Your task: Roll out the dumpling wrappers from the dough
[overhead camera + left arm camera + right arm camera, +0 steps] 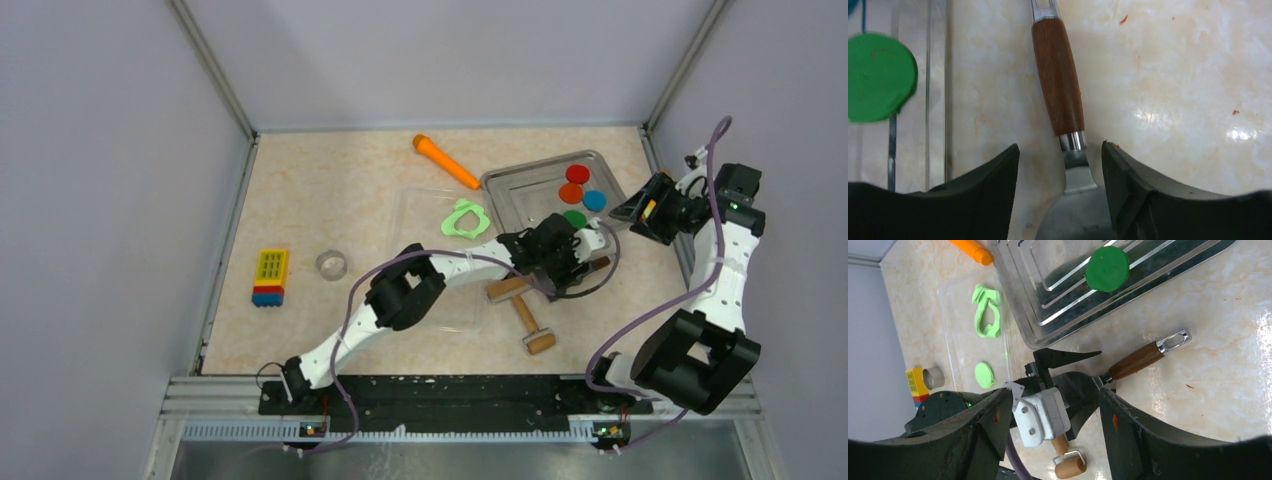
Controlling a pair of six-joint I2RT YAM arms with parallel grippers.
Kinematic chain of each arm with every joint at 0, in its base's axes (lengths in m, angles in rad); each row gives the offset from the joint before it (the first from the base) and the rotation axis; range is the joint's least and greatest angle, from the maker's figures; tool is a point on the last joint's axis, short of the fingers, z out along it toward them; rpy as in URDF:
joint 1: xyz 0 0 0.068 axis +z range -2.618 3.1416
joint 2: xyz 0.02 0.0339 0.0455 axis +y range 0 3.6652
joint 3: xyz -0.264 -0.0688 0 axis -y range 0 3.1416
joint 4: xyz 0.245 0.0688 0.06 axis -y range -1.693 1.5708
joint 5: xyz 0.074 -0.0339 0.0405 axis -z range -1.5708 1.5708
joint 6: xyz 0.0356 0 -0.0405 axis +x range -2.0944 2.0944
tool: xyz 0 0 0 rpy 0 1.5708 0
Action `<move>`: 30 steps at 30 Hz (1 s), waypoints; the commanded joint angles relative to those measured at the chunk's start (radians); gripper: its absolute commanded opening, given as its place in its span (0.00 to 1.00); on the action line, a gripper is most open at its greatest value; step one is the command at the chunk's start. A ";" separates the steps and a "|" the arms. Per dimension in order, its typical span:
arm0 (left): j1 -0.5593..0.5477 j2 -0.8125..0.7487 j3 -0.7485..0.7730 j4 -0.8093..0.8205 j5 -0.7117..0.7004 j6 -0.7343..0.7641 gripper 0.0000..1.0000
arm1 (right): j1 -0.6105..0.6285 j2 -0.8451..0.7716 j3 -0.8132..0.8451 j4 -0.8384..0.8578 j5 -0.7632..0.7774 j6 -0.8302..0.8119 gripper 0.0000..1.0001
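Note:
The dough (465,218) is a lime-green sheet with a hole, lying on a clear mat (415,205); it also shows in the right wrist view as the dough (985,310). One round lime-green dumpling wrapper (983,374) lies on the mat below it. My left gripper (550,252) is low over a wooden-handled spatula (1058,80). The left gripper (1060,150) is open, its jaws either side of the blade's neck with gaps. My right gripper (634,208) hovers by the tray's right edge. The right gripper (1054,392) is open with nothing in it.
A steel tray (520,195) holds red (578,173), orange, blue and dark green (1107,268) discs. A wooden roller (527,315) lies near the left gripper. An orange tool (445,160), a ring cutter (331,264) and a toy brick block (270,277) sit further left.

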State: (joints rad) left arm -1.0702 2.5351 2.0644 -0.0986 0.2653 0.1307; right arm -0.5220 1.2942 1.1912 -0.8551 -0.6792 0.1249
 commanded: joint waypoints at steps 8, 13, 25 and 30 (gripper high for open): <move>-0.011 0.007 0.052 -0.006 0.090 -0.002 0.24 | -0.006 -0.038 0.050 -0.001 0.000 -0.025 0.64; -0.004 -0.094 0.005 0.104 0.223 -0.057 0.07 | -0.005 -0.052 0.159 -0.063 0.031 -0.097 0.64; 0.094 -0.423 -0.155 0.115 0.382 -0.020 0.00 | -0.007 -0.009 0.393 -0.157 -0.038 -0.106 0.66; 0.132 -0.592 -0.354 -0.019 0.415 0.149 0.00 | -0.007 0.056 0.447 -0.188 -0.139 -0.166 0.66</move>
State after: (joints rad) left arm -0.9630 2.0781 1.8366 -0.0383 0.6163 0.1341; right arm -0.5220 1.2961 1.5738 -1.0008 -0.7238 0.0250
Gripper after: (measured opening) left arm 0.004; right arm 0.663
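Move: Just under the left hand lies the spatula, its neck between the open fingers: its middle is some 2 cm to the right, 1 cm ahead and 2 cm down. The green wrapper on the tray is about 13 cm ahead and 2 cm to the right of this hand, and the wooden roller about 8 cm back and 10 cm to its left. From the raised right hand the spatula's middle lies level, about 10 cm to the left and 18 cm below. Closing on the spatula's neck, the left fingers narrow to about a fifth open while the hand draws back some 3.5 cm; it then climbs fast, about 20 cm, easing left as its fingertips tilt up some 20 degrees and shut fully on nothing. The right hand, open and empty, rises about 12 cm and tips its fingers up. ##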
